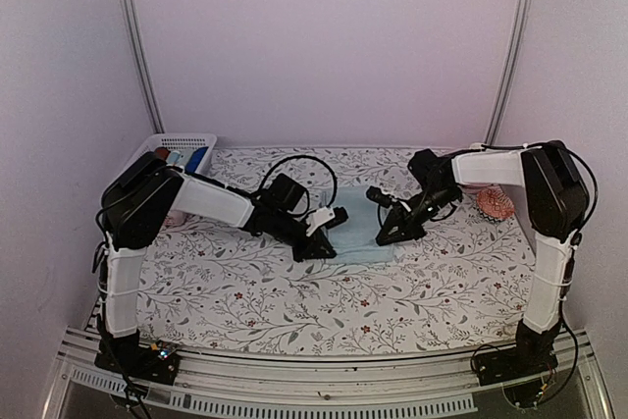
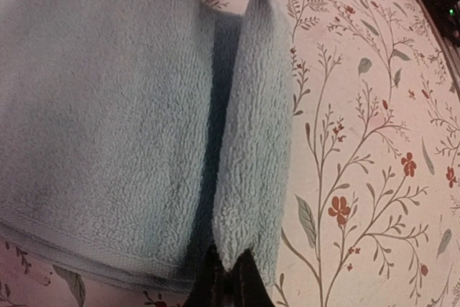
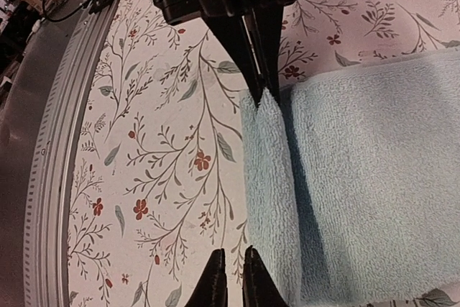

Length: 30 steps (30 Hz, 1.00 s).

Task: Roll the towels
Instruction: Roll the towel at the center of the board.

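The pale blue towel (image 1: 359,233) lies flat mid-table, its near edge lifted into a standing ridge (image 2: 251,127). My left gripper (image 2: 230,272) is shut on the left end of that ridge, pinching the terry cloth (image 3: 267,170). The right gripper (image 3: 233,258) is at the ridge's other end, just beside the cloth over the bare tablecloth. Its fingers are almost together and hold nothing. In the top view the two grippers face each other across the towel, left (image 1: 319,245) and right (image 1: 389,236). A pink roll (image 1: 496,205), apparently the pink towel, sits behind the right arm.
A white basket (image 1: 167,142) at the back left holds a dark blue roll (image 1: 197,159). The floral tablecloth (image 1: 294,301) runs to a metal rail (image 1: 324,372) at the near edge. White walls enclose the back and both sides.
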Tool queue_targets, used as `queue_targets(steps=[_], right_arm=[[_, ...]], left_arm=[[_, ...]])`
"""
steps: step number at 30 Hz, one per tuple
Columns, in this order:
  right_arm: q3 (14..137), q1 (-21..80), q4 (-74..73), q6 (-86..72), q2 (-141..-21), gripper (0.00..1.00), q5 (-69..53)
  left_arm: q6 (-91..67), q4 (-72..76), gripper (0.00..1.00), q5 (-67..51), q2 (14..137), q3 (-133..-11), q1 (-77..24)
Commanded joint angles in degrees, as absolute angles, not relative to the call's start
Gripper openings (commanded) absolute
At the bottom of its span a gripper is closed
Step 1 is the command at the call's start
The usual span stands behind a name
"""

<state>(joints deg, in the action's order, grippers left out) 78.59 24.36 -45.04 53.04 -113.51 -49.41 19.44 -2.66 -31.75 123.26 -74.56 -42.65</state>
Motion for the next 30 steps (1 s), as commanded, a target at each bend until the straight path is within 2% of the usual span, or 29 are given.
queue_targets(steps=[1, 12, 14, 21, 27, 30], right_arm=[[80.4, 24.88, -48.14, 54.44, -116.88, 0.1, -54.76], [81.48, 24.74, -43.79, 48.63, -121.81, 0.09, -50.97], [81.56, 24.63, -42.71, 47.19, -122.43, 0.09, -49.95], [82.59, 24.48, -41.17, 43.56, -124.64, 0.09, -47.2], [83.18, 24.32, -40.38, 40.67, -125.87, 0.09, -44.92], [83.14, 24.32, -40.47, 40.53, -125.86, 0.1, -44.9]], left_arm=[[18.91, -5.88, 0.0, -28.84, 126.01, -74.66, -41.06], [18.82, -6.17, 0.0, -29.65, 125.91, -74.45, -40.72], [18.66, -6.12, 0.03, -29.64, 125.73, -74.37, -40.69], [18.21, -5.43, 0.24, -29.3, 123.01, -72.86, -40.76], [17.65, -4.26, 0.55, -26.47, 118.96, -71.2, -40.78], [17.22, -2.94, 0.62, -23.76, 116.55, -70.4, -41.07]])
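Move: The right hand hangs above the right end of the blue towel's rolled near edge, which lies about 7 cm below and 2 cm ahead. The pinched left end is some 12 cm to its left, about level fore and aft, and the towel's flat part is roughly 10 cm ahead and 5 cm left. The left hand still pinches that left end; from it the right end lies about 13 cm to the right and 1 cm ahead. Right hand sinks its nearly shut tips some 6 cm onto the roll's right end; left opens, letting go. ##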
